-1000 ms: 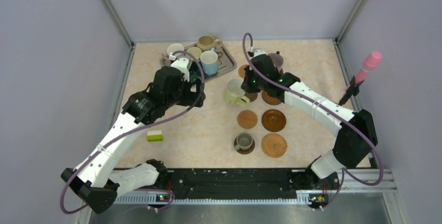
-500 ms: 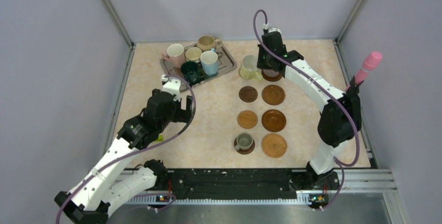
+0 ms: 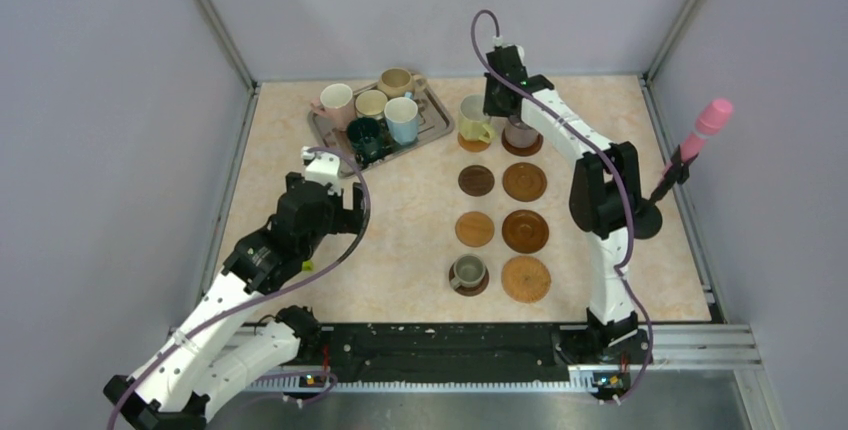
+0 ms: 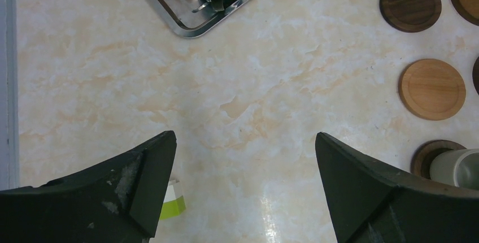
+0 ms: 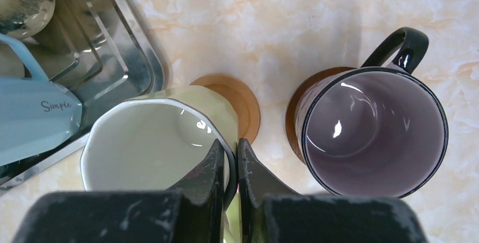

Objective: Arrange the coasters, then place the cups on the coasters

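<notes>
My right gripper [image 5: 230,141] is shut on the rim of the yellow-green cup [image 5: 152,147], one finger inside and one outside. The cup [image 3: 473,118] overlaps the left part of an orange-tan coaster [image 5: 240,99] at the back; I cannot tell whether it rests on it. Beside it the mauve cup [image 5: 373,130] stands on a coaster. The small grey-olive cup [image 3: 467,272] sits on a dark coaster at the front. Several bare coasters [image 3: 524,231] lie in two columns between them. My left gripper [image 4: 243,135] hangs open over bare table, holding nothing.
A silver tray [image 3: 432,130] at the back left holds several cups, among them light blue [image 3: 402,118] and dark teal [image 3: 363,134]. A small green-and-white block [image 4: 172,206] lies by my left finger. A pink-tipped stick [image 3: 700,135] stands at the right wall.
The right gripper has carried the yellow-green cup from the table's middle to the back-left coaster. The left arm has pulled back from the tray toward the near side, still open.
</notes>
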Controlling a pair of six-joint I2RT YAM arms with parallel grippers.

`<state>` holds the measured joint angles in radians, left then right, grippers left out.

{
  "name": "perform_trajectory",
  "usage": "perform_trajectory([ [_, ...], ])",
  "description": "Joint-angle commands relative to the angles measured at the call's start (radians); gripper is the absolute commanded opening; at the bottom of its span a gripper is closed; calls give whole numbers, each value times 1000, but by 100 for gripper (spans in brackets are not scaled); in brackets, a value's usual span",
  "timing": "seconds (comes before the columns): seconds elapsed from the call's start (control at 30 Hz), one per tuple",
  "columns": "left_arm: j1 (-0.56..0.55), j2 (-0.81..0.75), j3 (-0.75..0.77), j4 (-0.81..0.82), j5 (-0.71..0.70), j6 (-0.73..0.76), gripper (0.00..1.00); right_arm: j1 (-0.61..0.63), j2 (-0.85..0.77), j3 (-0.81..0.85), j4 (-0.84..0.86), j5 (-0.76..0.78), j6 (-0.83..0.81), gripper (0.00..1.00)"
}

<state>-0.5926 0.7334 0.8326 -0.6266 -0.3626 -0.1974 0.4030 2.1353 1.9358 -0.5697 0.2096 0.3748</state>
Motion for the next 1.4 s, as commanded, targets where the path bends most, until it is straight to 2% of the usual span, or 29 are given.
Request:
perform_trajectory([
  [0.0,-2,-28,-9,64,-18,-1,99,-4,4,116,27,21,-2,0],
  [0.7,-3,-21,-11,59,-15,0,99,-14,75,154,-6,28,-26,2],
  [1.1,-3,-22,-11,56,-22,-2,99,-14,75,163,-11,22,-15,30],
  [1.37,-2,-23,-10,54,-33,-4,99,-15,56,257,-59,-27,-7,48],
])
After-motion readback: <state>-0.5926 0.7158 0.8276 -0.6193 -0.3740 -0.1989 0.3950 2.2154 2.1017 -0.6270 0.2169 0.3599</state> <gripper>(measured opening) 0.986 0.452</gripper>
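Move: The light coaster that the yellow-green cup is being taken to lies about 3 cm left of the right hand, level with it front to back and some 11 cm below; this hand already pinches the cup by its right rim. The purple mug stands about 8 cm to this hand's right, the blue cup some 20 cm to its left; the dark coaster is 11 cm nearer and 3 cm left. From the left hand the light coaster lies roughly 28 cm ahead, 29 cm right, 18 cm down. The yellow-green cup, still pinched at its right rim, is lowered about 2 cm by the right hand towards the light coaster, with a slight drift right. The hand then holds there briefly, opens its fingers to a little under half and lets go of the rim, then rises some 3.5 cm off it while easing forward and a bit left. ##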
